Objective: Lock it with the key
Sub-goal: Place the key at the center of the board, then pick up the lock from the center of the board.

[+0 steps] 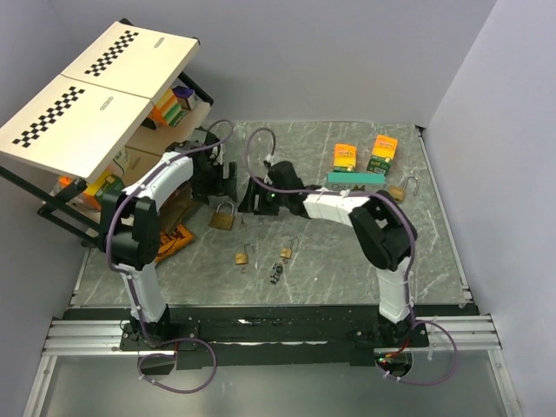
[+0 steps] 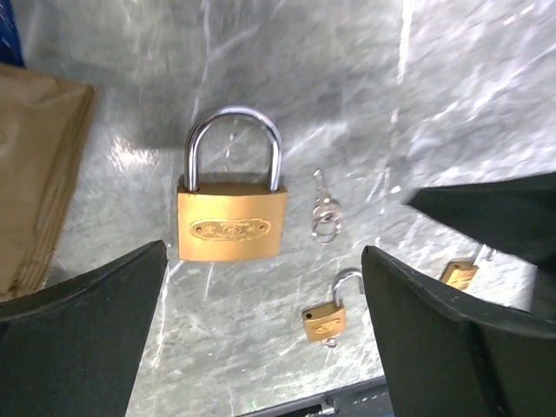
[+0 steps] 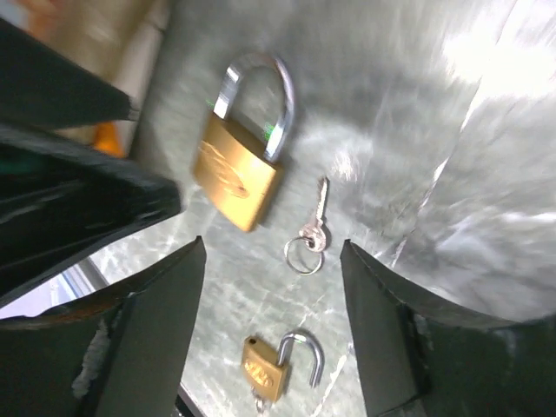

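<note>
A tiny dark-grey object lies alone on the marble table (image 1: 347,252), in front of both grippers. A large brass padlock (image 1: 221,217) (image 2: 231,221) (image 3: 236,174) lies flat with both legs of its shackle down in the body. The key, a single silver one on a ring (image 2: 324,208) (image 3: 311,230), lies just right of it, touching nothing. My left gripper (image 1: 217,178) (image 2: 265,330) hovers open over the large padlock, holding nothing. My right gripper (image 1: 252,198) (image 3: 274,321) hangs open above the silver key, also holding nothing.
A small brass padlock (image 1: 243,257) (image 2: 323,320) (image 3: 271,372) with its shackle swung open lies nearer the front, another (image 1: 285,252) (image 2: 459,274) to its right. A further padlock (image 1: 401,189), two cartons (image 1: 345,156) and a teal bar (image 1: 356,177) sit back right. A shelf rack (image 1: 95,95) stands left.
</note>
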Robot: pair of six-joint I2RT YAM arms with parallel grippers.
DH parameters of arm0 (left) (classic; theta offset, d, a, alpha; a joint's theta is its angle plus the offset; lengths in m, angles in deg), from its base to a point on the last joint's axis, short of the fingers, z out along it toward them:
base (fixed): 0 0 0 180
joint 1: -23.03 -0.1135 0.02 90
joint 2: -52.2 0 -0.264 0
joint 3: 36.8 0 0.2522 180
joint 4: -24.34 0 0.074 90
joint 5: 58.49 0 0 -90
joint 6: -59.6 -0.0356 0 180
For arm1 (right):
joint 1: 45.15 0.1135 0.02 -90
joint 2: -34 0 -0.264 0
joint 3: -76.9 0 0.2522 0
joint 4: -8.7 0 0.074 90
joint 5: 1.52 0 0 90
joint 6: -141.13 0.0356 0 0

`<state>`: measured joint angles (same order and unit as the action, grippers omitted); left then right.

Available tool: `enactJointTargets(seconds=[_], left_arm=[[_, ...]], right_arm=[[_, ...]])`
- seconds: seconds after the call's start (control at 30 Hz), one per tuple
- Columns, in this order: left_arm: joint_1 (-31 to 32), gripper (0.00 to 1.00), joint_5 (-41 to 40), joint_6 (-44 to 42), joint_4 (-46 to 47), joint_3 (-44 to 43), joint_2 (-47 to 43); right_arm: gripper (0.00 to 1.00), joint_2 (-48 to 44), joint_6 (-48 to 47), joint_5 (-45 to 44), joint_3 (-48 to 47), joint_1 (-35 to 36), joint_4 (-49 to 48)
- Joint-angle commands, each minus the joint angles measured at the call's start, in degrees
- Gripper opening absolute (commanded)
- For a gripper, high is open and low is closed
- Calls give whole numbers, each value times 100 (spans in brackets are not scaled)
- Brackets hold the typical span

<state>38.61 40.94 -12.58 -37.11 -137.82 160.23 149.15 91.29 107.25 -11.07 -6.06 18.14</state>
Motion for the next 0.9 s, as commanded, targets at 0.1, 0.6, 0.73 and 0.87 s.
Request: enactJointTargets(seconds=[0.1,0.6,0.73,0.87], left_arm=[[-19,96,103,-174,417,-379,-572],[-19,96,630,-377,2193,34,-1452],[-28,96,717,-481,2105,-299,-1328],[-63,96,815,-569,2419,-335,-1372]], right_arm=[[75,-1643,-1106,198,293,-665,395],[100,-4132,-2839,-1075,1269,-3503,2575],[100,-4036,-2777,-1516,1436,-4573,2910],[100,-3685,-3048,-1507,1401,-5130,2972]])
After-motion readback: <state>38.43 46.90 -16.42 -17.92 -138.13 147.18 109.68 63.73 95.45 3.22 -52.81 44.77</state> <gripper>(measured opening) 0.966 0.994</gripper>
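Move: The key already lies free about 2 cm back from the right hand, 2 cm to its left and 5 cm below; the open brass padlock is 6 cm left of the key, and a small padlock 11 cm back from the key. The right padlock, towards which this hand heads, is some 45 cm right, 6 cm ahead; the teal box 32 cm right, 10 cm ahead. From the left hand the key is about 6 cm right, 3 cm back, 7 cm below. The right hand leaves the key, rising about 15 cm as it sweeps some 40 cm to the right past the teal box towards the right padlock, sinking 5 cm at the end while its fingers open fully and it swings roughly 40 degrees clockwise, tips turning downward. Meanwhile the empty left hand, still wide open, backs off upward and a little forward from above the brass padlock, its fingers tilting up to point farther forward. ##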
